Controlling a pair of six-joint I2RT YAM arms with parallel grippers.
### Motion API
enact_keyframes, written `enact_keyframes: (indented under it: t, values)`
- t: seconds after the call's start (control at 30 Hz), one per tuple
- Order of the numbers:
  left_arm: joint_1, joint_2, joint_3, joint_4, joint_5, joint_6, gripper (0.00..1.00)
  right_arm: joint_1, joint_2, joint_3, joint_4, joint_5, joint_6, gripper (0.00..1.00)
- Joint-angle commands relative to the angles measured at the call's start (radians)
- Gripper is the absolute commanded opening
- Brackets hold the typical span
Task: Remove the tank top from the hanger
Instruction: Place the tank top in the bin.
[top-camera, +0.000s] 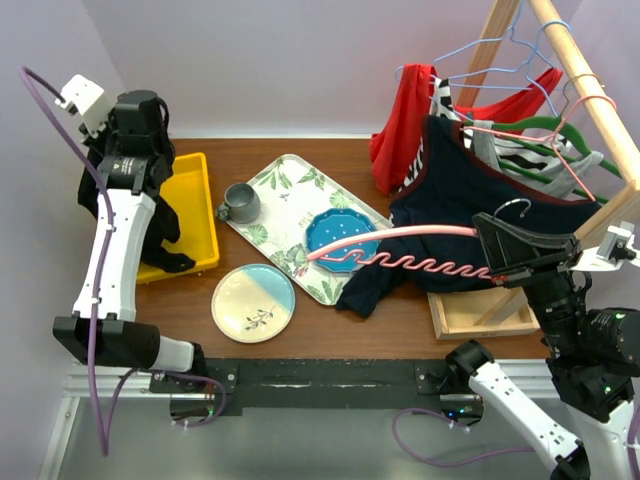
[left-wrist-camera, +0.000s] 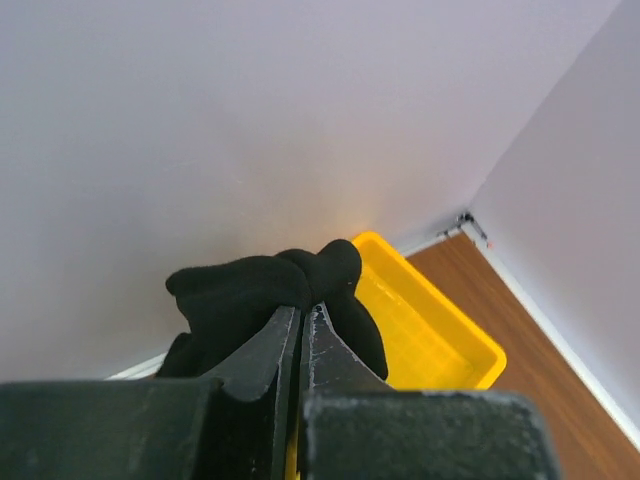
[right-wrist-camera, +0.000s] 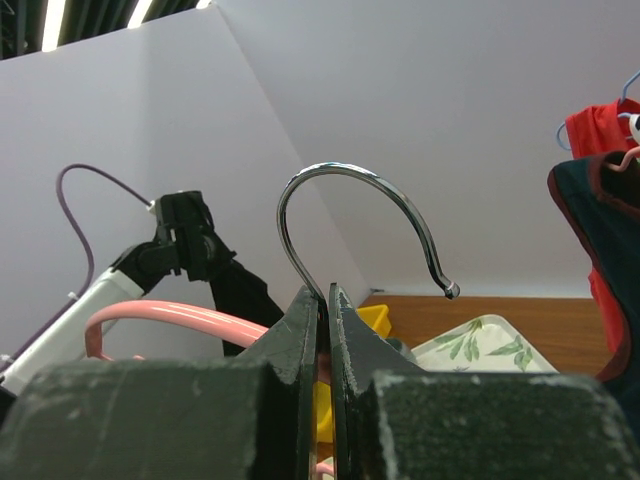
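The black tank top (left-wrist-camera: 255, 290) is bunched between my left gripper's (left-wrist-camera: 302, 310) shut jaws. It hangs beside the left arm over the yellow bin (top-camera: 196, 205), where it shows as black cloth (top-camera: 166, 232). The pink hanger (top-camera: 400, 233) is bare, with no cloth on it, and it reaches out over the tray at mid-table. My right gripper (top-camera: 483, 232) is shut on the neck of its metal hook (right-wrist-camera: 350, 175). The pink bar (right-wrist-camera: 170, 315) runs off to the left in the right wrist view.
A floral tray (top-camera: 270, 190) carries a grey mug (top-camera: 240, 203) and a blue plate (top-camera: 342, 232). A round plate (top-camera: 253, 302) lies in front of it. At right, a wooden rack (top-camera: 590, 90) holds hangers, a red garment (top-camera: 400, 130) and a navy garment (top-camera: 480, 190) that drapes onto the table.
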Motion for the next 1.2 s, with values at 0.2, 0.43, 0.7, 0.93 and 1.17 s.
enact_keyframes:
  t: [0.2,0.43,0.7,0.93,1.17]
  values:
    - [0.014,0.043,-0.248,0.238,0.271,-0.004,0.0,-0.001,0.035,0.022,0.043,-0.024,-0.015,0.0]
    - [0.099,0.141,-0.188,0.226,0.546,-0.065,0.0,-0.003,0.041,0.024,0.027,-0.03,-0.022,0.0]
    - [0.215,0.143,-0.355,0.246,0.635,-0.165,0.0,-0.001,0.043,0.021,0.029,-0.03,-0.027,0.0]
    - [0.253,0.229,-0.414,0.102,0.587,-0.179,0.19,-0.003,0.058,-0.004,0.027,-0.059,-0.033,0.0]
    - [0.258,0.16,-0.373,-0.036,0.535,-0.203,0.73,-0.001,0.069,0.001,0.026,-0.102,-0.035,0.0]
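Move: The left hand, holding the bunched black tank top high beside the left wall, has the middle of the bin roughly 10 cm ahead, 5 cm to its right and some 36 cm below. The mug stands about 13 cm ahead and 25 cm to the right of that hand, and the two-tone plate lies some 14 cm back and 28 cm right, both down at table height. From the right hand the bin is about 33 cm ahead, 67 cm left and 45 cm down. Down into the bin, nearly 30 cm in all: the left hand sinks with the tank top, first swinging about 9 cm forward, then coming back most of that way as it drops on. Its fingers tip down by some 35 degrees and open wide at the bottom, letting go of the cloth. The right hand keeps its grip on the pink hanger, easing about 2 cm left. ##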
